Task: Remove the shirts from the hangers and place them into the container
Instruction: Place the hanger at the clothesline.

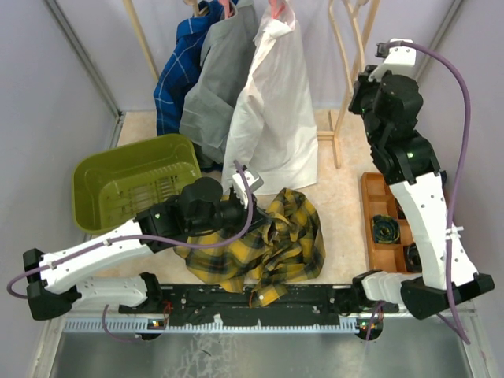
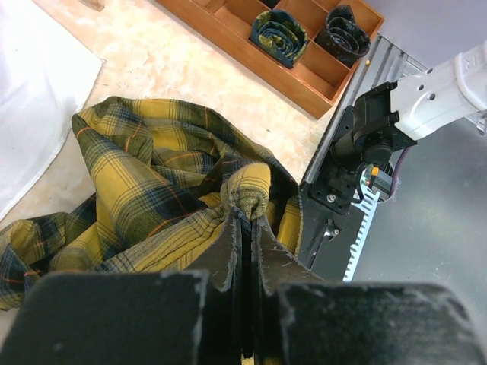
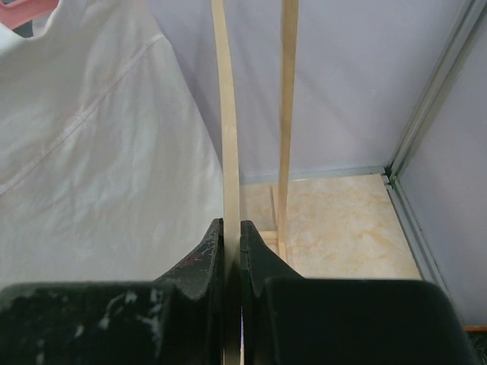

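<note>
The yellow-and-black plaid shirt lies crumpled on the table in front of the arm bases. My left gripper is shut on a raised fold of it. The olive-green container stands to the left, with no cloth in it. White, grey and blue checked shirts hang at the back; pink hangers show at their collars. My right gripper is raised at the back right, shut on a thin pale wooden slat beside the white shirt.
An orange divided tray of rolled-up dark cloths sits on the right by the right arm. Straight wooden rack poles rise at the back. Grey walls close in both sides.
</note>
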Robot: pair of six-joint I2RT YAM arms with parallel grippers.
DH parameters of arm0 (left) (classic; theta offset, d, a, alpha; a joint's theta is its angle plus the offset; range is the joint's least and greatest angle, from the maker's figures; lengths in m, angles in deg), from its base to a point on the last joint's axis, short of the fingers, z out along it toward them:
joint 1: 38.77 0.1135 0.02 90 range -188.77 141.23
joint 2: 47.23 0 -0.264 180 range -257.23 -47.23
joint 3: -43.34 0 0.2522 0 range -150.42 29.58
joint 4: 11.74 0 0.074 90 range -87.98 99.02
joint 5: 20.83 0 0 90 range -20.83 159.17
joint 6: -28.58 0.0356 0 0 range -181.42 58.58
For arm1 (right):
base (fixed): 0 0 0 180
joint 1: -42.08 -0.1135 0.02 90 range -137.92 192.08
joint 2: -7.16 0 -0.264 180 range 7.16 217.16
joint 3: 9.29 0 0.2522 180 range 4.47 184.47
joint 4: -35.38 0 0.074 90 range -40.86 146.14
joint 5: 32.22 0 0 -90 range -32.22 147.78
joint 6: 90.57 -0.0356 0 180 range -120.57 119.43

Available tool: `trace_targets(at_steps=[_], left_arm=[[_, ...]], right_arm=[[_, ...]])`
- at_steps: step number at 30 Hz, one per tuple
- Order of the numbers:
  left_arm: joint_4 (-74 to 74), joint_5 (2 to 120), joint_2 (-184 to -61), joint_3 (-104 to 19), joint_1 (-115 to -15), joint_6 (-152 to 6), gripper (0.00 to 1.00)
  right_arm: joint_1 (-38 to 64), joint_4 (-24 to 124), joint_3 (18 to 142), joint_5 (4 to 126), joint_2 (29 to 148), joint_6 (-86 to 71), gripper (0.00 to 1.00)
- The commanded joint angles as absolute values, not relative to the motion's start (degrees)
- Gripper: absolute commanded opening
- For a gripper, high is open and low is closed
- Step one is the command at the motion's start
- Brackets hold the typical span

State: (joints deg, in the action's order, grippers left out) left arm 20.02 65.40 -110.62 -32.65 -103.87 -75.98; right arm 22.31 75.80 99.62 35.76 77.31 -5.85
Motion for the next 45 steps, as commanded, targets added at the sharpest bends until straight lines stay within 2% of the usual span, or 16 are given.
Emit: trace_targets(at_steps=[1, 12, 20, 22, 25, 28, 30, 35, 41, 45], left_arm=[[19.3, 66.1, -108.8, -32.6, -103.5, -76.5, 0.01], [19.8, 66.6, -108.4, -32.8, -103.5, -76.3, 0.0], [20.5, 66.5, -108.3, -32.5, -103.5, -76.5, 0.0], [20.6, 66.5, -108.2, -32.6, -103.5, -76.6, 0.0], [20.7, 66.6, -108.1, -32.7, -103.5, -76.9, 0.01], [20.7, 66.9, -108.4, -32.9, -103.5, -76.8, 0.13], [20.6, 67.1, -108.8, -33.0, -103.5, -76.8, 0.24], [21.5, 67.4, -110.0, -33.8, -103.5, -77.1, 0.43], [23.4, 70.7, -111.4, -33.4, -103.5, -77.5, 0.82], [24.3, 71.0, -114.4, -33.4, -103.5, -76.8, 0.93]], right_arm=[[21.6, 74.1, 105.7, 34.4, 79.8, -3.6, 0.0], [21.7, 80.9, 115.7, 32.4, 87.8, 0.0, 0.0], [21.7, 81.2, 114.3, 32.2, 87.9, 0.1, 0.02], [21.7, 82.1, 115.4, 32.3, 87.6, 0.2, 0.12], [21.7, 80.4, 115.9, 32.6, 85.3, 1.8, 0.39], [21.7, 80.0, 113.9, 32.7, 81.7, 3.1, 0.61], [21.7, 79.4, 110.9, 33.1, 78.6, 2.8, 0.68], [21.7, 74.3, 97.7, 33.6, 66.8, 2.6, 0.76], [21.8, 70.0, 80.1, 42.1, 51.5, -2.2, 0.8], [21.7, 73.3, 68.4, 49.4, 45.2, -10.1, 0.85]])
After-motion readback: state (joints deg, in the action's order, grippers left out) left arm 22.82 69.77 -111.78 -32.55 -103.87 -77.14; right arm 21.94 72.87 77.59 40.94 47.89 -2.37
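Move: The right hand grips the bare hanger by its near end. The stretch of clothesline meant for it lies straight ahead, roughly 20 cm out and 10 cm higher; the white shirt hangs some 17 cm to the left and 12 cm out, the stand's right pole about 20 cm out and 4 cm right. The left hand pinches a fold of the checked shirt, whose middle lies about 4 cm back and 8 cm below; the container is some 32 cm left, 9 cm out. Forward by about 3.5 cm goes the right hand, carrying the hanger on at the clothesline while tilting slightly right side up and nose down; it then opens, comes free of the hanger's end and backs away quickly some 15 cm, tipping up. The left hand first stays put, holding the fold, then opens wide around it and sinks about 2 cm. ##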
